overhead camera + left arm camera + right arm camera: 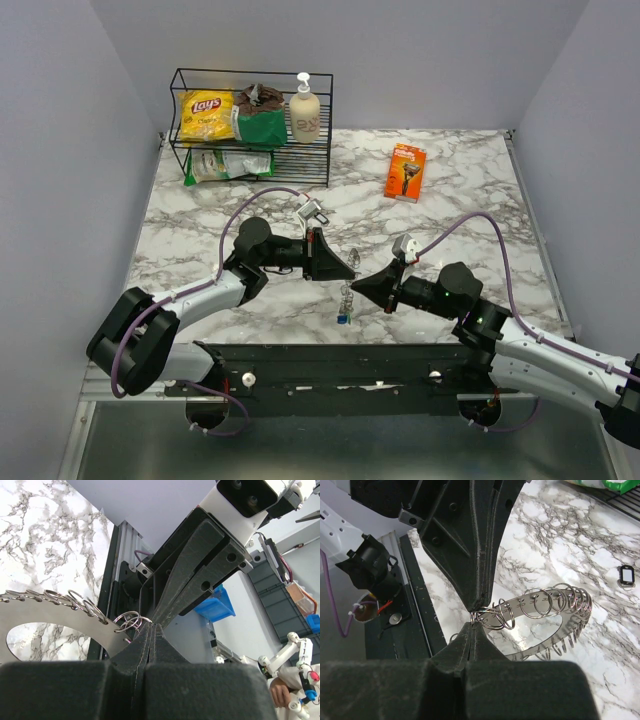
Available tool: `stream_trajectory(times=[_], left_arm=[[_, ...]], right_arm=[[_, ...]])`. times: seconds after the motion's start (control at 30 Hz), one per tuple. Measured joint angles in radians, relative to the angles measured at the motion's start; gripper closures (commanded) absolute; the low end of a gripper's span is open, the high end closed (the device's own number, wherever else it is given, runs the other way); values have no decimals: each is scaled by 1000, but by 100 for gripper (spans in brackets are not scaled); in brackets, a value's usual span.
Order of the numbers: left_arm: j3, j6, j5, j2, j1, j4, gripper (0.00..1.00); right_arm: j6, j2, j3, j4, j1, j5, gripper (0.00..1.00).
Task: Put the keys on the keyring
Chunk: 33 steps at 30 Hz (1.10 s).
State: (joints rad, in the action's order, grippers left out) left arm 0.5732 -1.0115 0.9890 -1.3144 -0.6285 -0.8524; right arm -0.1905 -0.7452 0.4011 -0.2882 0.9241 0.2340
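Observation:
The keyring (555, 605) is a silvery metal band loop carrying several small split rings; it also shows in the left wrist view (60, 625) and, small, in the top view (352, 258). My left gripper (345, 262) and right gripper (360, 283) meet tip to tip above the table. In the left wrist view the left gripper (152, 626) is shut on a split ring at the band's end. In the right wrist view the right gripper (473, 626) is shut on a split ring there too. Keys (345, 305), one blue-headed, sit just below the grippers.
A wire rack (178, 150) at the back left holds a Lay's bag (205, 112), a green bag (258, 118) and a pump bottle (304, 112). An orange packet (405, 171) lies at the back right. A small black tag (626, 575) lies on the marble.

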Motion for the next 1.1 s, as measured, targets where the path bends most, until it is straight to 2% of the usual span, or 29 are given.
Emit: stream_trajectory(times=[0.7, 1.1], left_arm=[[-9, -72, 19, 5, 2, -43, 100], [-9, -118, 25, 6, 5, -82, 100]], right_arm=[[40, -36, 16, 3, 0, 46, 99], [88, -109, 35, 162, 0, 44, 99]])
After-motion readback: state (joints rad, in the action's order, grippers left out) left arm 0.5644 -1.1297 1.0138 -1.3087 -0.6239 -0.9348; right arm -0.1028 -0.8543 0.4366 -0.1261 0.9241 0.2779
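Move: Both hands meet at the rim of the hanging keyring, their fingertips about a centimetre apart. From the right hand, which pinches a ring, the keyring's middle lies about 4 cm ahead, 1 cm left and 5 cm below; the keys dangle roughly 3 cm back, 2 cm left and 11 cm below. From the left hand the keyring's middle is about 3 cm ahead, level sideways and 6 cm down. The right hand keeps its pinch and draws the keyring down about 5 cm, away from the still-shut left fingers. ##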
